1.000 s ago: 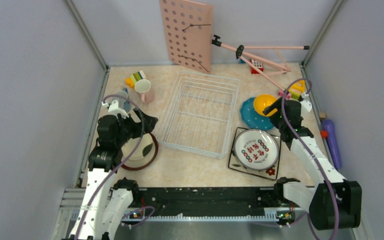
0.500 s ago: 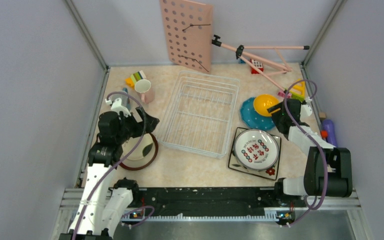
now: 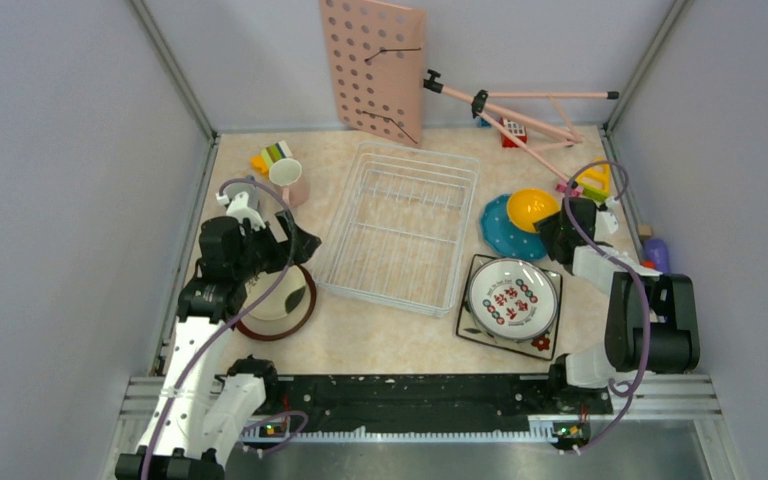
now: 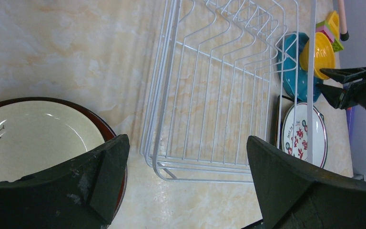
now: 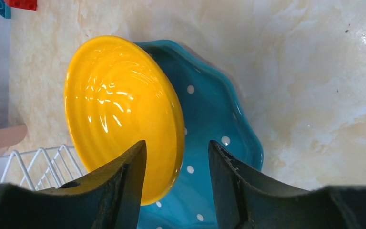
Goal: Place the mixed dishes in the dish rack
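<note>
The white wire dish rack [image 3: 400, 225] [image 4: 219, 95] stands mid-table. Right of it, the yellow bowl [image 3: 532, 207] [image 5: 119, 109] rests tilted on the teal dotted plate [image 3: 505, 232] [image 5: 219, 124]. My right gripper [image 3: 552, 228] [image 5: 177, 145] is open, its jaws straddling the bowl's rim with a gap on both sides. The round white patterned plate [image 3: 512, 297] lies on the square black-rimmed plate [image 3: 542, 345]. My left gripper [image 3: 295, 245] [image 4: 187, 140] hangs wide open over the rack's near-left corner and the brown-rimmed cream plate [image 3: 280, 305] [image 4: 33, 138]. The pink mug [image 3: 290, 180] stands at back left; the teal mug [image 3: 243, 188] is mostly hidden.
A pink pegboard [image 3: 372, 70] leans on the back wall beside a pink folding stand [image 3: 520, 110]. Toy blocks lie at back left [image 3: 272, 155], back right [image 3: 512, 132] and by the right wall [image 3: 595, 180]. A purple object [image 3: 660, 255] lies along the right wall.
My right gripper has slid in over the yellow bowl's rim and its jaws have narrowed; the right arm has folded back. The left gripper drifted slightly toward the back, still wide open.
</note>
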Controlling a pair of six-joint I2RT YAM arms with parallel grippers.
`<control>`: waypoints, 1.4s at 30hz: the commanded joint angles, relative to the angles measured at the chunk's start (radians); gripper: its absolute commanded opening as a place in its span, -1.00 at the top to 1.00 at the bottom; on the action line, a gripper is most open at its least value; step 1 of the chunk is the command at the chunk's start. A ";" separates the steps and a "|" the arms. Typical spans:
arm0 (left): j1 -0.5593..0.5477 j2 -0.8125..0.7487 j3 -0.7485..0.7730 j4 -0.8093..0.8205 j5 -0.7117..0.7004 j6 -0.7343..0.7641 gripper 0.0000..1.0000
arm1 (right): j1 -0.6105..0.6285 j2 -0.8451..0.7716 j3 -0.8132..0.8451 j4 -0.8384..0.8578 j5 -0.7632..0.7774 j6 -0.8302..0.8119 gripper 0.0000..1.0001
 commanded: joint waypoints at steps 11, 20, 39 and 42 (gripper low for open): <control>-0.002 -0.020 0.048 0.039 -0.006 0.026 -0.95 | -0.005 0.039 0.088 -0.007 -0.031 -0.031 0.79; -0.002 -0.013 0.067 0.089 0.017 0.006 -0.96 | -0.005 -0.059 0.158 -0.223 0.021 -0.069 1.00; -0.476 0.086 0.119 0.385 -0.152 0.234 -0.93 | -0.005 -0.365 0.389 -0.646 -0.320 -0.325 1.00; -0.578 0.116 0.147 0.406 -0.188 0.428 -0.92 | -0.005 -0.374 0.409 -0.683 -0.463 -0.315 1.00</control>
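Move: The right hand is just above the near-right rim of the yellow bowl, whose middle lies about 4 cm ahead, 5 cm left and 2 cm below. The blue plate under it is centred 8 cm left and level fore-and-aft; the red-lettered plate sits some 18 cm back and 9 cm left. From the left hand, the rack's middle is roughly 9 cm ahead, 22 cm right and 15 cm below, the bowl 14 cm ahead and 57 cm right. The right fingers close on the bowl's near-right rim, pinch it and keep hold, then lift about 15 cm while drawing back some 5 cm and finally easing left, with a late counter-clockwise turn. The left hand, staying wide open, first hovers, then sweeps about 11 cm right over the rack while rising 7 cm, turning clockwise and tipping its fingers up. ##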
